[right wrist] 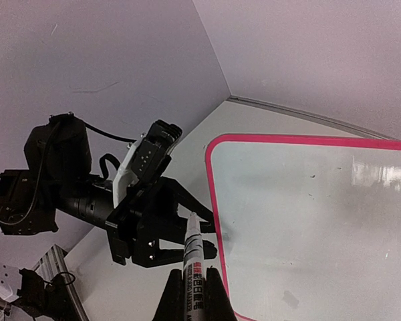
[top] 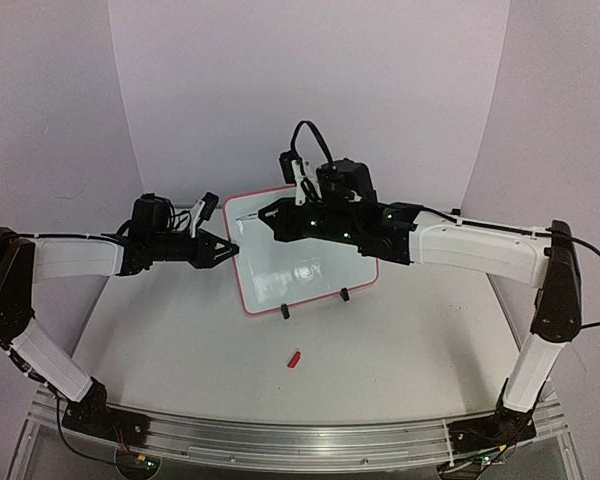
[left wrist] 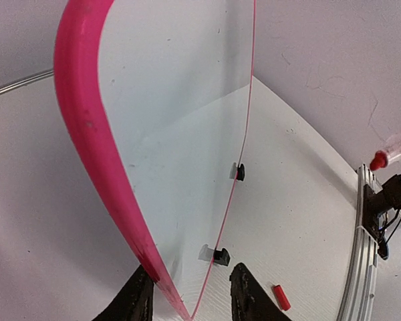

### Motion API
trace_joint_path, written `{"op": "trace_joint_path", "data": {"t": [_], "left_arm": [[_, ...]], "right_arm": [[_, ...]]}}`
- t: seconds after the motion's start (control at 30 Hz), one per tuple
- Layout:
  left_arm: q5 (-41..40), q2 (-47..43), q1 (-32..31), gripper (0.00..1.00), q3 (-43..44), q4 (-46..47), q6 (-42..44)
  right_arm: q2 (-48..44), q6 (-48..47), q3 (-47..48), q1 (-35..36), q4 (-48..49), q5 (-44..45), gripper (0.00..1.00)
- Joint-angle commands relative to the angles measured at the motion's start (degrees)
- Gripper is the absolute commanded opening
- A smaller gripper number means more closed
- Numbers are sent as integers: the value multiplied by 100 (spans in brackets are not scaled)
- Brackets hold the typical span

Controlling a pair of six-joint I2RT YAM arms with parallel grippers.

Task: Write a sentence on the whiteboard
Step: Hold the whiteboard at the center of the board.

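The whiteboard (top: 310, 250) (left wrist: 180, 134) (right wrist: 321, 227) leans on its two black feet (top: 284, 311) at mid-table, with a pink rim and a glossy white face. No sentence shows on it. My left gripper (top: 230, 250) (left wrist: 190, 281) straddles the board's left rim. One finger (left wrist: 137, 294) sits against the pink edge, and the other (left wrist: 247, 291) stands off over the face with a gap. My right gripper (top: 270, 213) (right wrist: 192, 287) is shut on a white marker (right wrist: 191, 261) (top: 250, 214). The uncapped tip points at the board's upper left corner, close to the rim.
A small red marker cap (top: 294, 358) (left wrist: 281, 297) lies on the table in front of the board. The aluminium rail (top: 280, 440) runs along the near edge. Curved white backdrop walls close in behind and to both sides.
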Motion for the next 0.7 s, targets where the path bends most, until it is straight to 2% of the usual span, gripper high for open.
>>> {"op": "trace_joint_path", "data": {"t": [0.0, 0.47, 0.67], "left_arm": [[69, 85, -2, 36, 43, 300, 167], [-33, 183, 6, 19, 86, 219, 298], [-60, 205, 3, 15, 87, 193, 363]], "right_arm": [[227, -92, 418, 43, 201, 360, 0], [731, -223, 904, 49, 169, 631, 0], [882, -234, 1030, 48, 144, 665, 0]]}}
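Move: The whiteboard's left edge already stands between my left fingers, about 1 cm ahead and 1 cm right of the hand point; the board's middle is some 14 cm right, 4 cm farther out and 3 cm lower. The red cap lies about 13 cm right, 14 cm back and 18 cm below. From my right hand, which holds the uncapped marker, the board's upper left part lies roughly 9 cm ahead, 5 cm left and 8 cm lower, and my left hand 4 cm ahead, 7 cm left and 13 cm below. I keep my left hand at the whiteboard's left edge, sinking only about a centimetre while its fingers close from under half open to nearly shut around the pink rim. Meanwhile my right hand, still gripping the marker, eases about 3 cm forward, 2 cm left and slightly down, slowing as it carries the tip towards the board's upper left part. ##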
